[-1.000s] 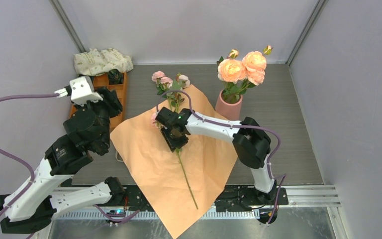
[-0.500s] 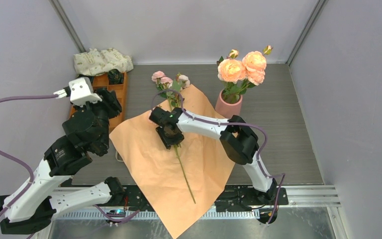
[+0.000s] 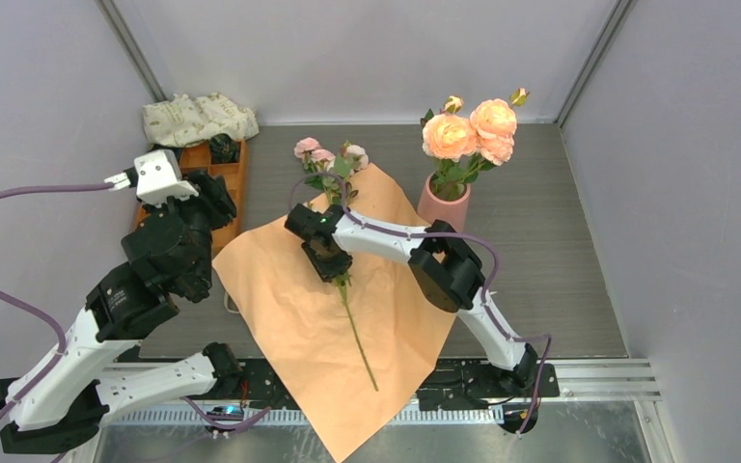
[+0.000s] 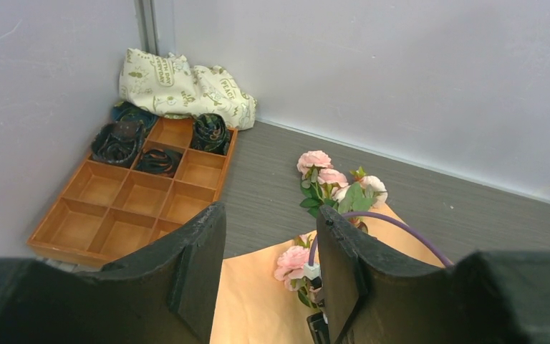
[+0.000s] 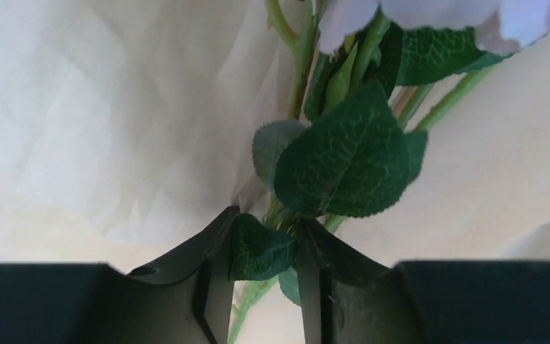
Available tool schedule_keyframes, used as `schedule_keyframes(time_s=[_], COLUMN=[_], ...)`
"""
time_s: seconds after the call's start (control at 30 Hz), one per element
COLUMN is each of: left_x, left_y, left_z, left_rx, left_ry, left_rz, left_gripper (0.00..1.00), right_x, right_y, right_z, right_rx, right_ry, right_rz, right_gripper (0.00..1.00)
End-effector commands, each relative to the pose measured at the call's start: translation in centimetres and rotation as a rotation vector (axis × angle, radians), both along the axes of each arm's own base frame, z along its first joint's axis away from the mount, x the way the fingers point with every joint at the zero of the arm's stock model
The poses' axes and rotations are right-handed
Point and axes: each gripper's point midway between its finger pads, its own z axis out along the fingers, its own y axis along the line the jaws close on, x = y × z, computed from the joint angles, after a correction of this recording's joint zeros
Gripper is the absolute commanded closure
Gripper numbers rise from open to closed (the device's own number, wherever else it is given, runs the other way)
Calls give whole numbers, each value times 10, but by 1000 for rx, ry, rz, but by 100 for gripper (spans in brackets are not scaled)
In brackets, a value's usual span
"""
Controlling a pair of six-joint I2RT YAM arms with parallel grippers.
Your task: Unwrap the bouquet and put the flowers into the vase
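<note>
The bouquet is unwrapped, and its orange paper (image 3: 289,309) lies spread flat on the table. Pink flowers (image 3: 323,154) lie across it, their long green stem (image 3: 357,333) running toward the near edge. My right gripper (image 3: 328,258) is low over that stem, just below the blooms. In the right wrist view it (image 5: 265,218) is open, its jaws on either side of the stem (image 5: 258,294) with a leaf (image 5: 261,251) spanning the gap. The salmon-pink vase (image 3: 441,207) stands behind the paper with peach roses (image 3: 468,130) in it. My left gripper (image 4: 268,215) hangs open and empty above the left side.
An orange compartment tray (image 3: 236,174) with dark items sits at the back left (image 4: 125,208). A white leaf-print cloth bundle (image 3: 198,118) lies behind it. Grey walls close in the back and both sides.
My right gripper has come down and moved along the stem toward the blooms. The stem has slid slightly away from the near edge. The left arm has not moved.
</note>
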Motion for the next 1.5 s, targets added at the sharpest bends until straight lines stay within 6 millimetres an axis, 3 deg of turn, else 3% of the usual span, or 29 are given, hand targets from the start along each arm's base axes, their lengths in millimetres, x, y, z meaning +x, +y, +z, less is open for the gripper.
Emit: schedule_keyframes(time_s=[0.0, 0.07, 0.23, 0.33, 0.47, 0.57, 0.63, 0.8, 0.93, 1.07, 1.17, 1.3, 1.47], left_x=[0, 0, -1, -1, -1, -1, -2, -1, 2, 7, 11, 16, 22], left_y=[2, 2, 4, 4, 3, 4, 4, 3, -5, -16, -26, -38, -52], left_z=[3, 2, 3, 2, 2, 2, 3, 2, 1, -2, -4, -4, -7], left_rx=[-24, -24, -29, -32, -30, -30, -36, -39, -36, -37, -39, -45, -41], left_ry=[-15, -15, -18, -19, -16, -16, -18, -19, -12, -1, 10, 19, 34], left_rz=[16, 16, 18, 16, 14, 14, 13, 12, -4, -28, -55, -82, -108], left_gripper=[49, 49, 49, 49, 49, 49, 49, 50, 50, 50, 50, 50, 50], right_x=[10, 12, 14, 18, 24, 28, 31, 35, 26, 10, 2, -1, -1], right_y=[8, 8, 9, 13, 19, 17, 7, -33, -77, -126, -169, -221, -246], right_z=[7, 5, 16, 38, 91, 146, 193, 316, 415, 489, 527, 553, 566], right_rx=[19, 16, 29, 62, 155, 237, 290, 413, 561, 693, 715, 637, 560], right_ry=[-20, -17, -32, -62, -130, -215, -301, -555, -785, -998, -1166, -1350, -1465], right_rz=[2, -2, -9, -13, -19, -23, -35, -77, -113, -160, -211, -307, -359], right_gripper=[62, 68, 97, 99, 99, 99, 99, 99, 99, 99, 99, 99, 99])
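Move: The right hand's half-open fingers already straddle the pink rose stem just above the orange paper, the stem barely 1 cm below the hand point. The vase stands about 21 cm to this hand's right and 5 cm farther out, its middle some 10 cm higher; the remaining pink blooms lie roughly 25 cm ahead, 1 cm left. From the raised left hand the stem is about 18 cm right, 3 cm ahead and 42 cm below. Right hand pinches the stem, rises some 55 cm and rightwards, high by the vase, fingers levelling; left edges right. ##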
